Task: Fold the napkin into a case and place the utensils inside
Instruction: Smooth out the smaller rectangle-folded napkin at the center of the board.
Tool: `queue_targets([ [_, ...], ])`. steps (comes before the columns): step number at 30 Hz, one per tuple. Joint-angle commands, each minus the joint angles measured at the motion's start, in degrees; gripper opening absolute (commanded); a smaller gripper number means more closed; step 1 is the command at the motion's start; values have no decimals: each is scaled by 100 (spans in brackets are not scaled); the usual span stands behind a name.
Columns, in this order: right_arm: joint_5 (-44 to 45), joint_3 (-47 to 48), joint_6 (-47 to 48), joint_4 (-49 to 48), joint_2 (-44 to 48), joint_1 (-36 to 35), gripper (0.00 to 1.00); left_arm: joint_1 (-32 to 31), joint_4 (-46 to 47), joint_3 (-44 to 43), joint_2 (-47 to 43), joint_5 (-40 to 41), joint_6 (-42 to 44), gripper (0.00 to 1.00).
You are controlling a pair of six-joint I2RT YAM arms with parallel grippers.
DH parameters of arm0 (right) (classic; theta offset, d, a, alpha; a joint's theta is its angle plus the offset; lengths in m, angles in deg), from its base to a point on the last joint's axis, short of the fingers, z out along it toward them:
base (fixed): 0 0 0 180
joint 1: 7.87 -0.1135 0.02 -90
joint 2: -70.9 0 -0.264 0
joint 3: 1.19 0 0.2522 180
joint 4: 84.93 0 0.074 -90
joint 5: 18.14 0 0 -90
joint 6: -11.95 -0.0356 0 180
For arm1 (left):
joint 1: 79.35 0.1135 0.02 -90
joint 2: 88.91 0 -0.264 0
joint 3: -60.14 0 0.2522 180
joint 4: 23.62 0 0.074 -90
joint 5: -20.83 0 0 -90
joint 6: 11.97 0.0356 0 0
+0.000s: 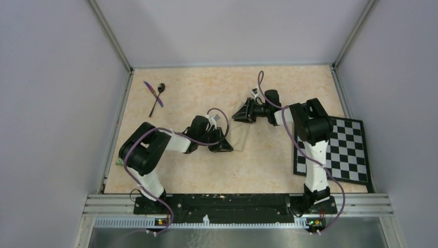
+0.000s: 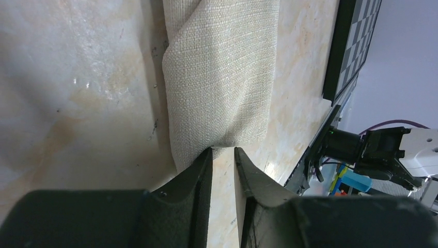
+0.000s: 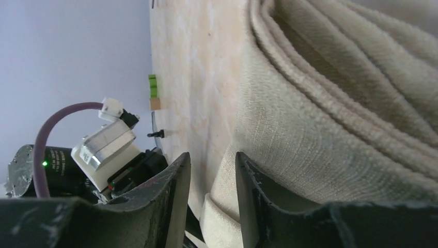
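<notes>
The napkin (image 1: 241,133) is a narrow folded beige strip lying mid-table between my two grippers. My left gripper (image 1: 227,146) is at its near end. In the left wrist view the jaws (image 2: 223,150) stand a narrow gap apart with bare tabletop between them, and their tips touch the napkin's (image 2: 222,77) end edge. My right gripper (image 1: 240,116) is at the far end. Its jaws (image 3: 212,155) are apart, with a fold of the layered napkin (image 3: 320,119) in the gap against the right finger. The utensils lie crossed at the far left: black spoon (image 1: 158,97), purple knife (image 1: 153,93).
A black-and-white checkerboard (image 1: 338,150) lies at the right edge of the table, its border also in the left wrist view (image 2: 356,41). Grey walls close in the table on three sides. The left arm's wrist camera (image 3: 103,144) shows beyond the right gripper.
</notes>
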Motion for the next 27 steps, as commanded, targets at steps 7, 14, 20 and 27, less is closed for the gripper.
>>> queue_targets([
  [7, -19, 515, 431, 436, 978, 324, 41, 14, -671, -133, -524, 142, 411, 34],
  [14, -31, 448, 353, 141, 277, 495, 41, 24, -1124, -575, -1193, -1, 491, 50],
  [20, 491, 719, 1284, 1392, 212, 495, 40, 265, -1705, -947, -799, 397, 829, 67],
  [27, 939, 930, 2055, 2731, 1144, 497, 43, 462, -1321, -1290, 245, 482, 1081, 75],
])
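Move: The folded napkin runs away from the robot between the hands. Its middle is about 10 cm ahead of the left hand and 5 cm to its right, some 2 cm lower. From the right hand that middle lies about 4 cm back, 3 cm to the left and 3 cm down. The spoon is roughly 24 cm ahead of the left hand and 34 cm to its left; the chessboard's middle is about 15 cm back and 45 cm right of the right hand. The napkin's near-left corner comes free of the left fingers: after a brief hold they lift some 7 cm while opening wide, then swing forward and down beside the left edge, ending about 5 cm farther out. Meanwhile the right hand hops up and forward, then right and down onto the far part, fingers part-open and tipping slightly downward. ##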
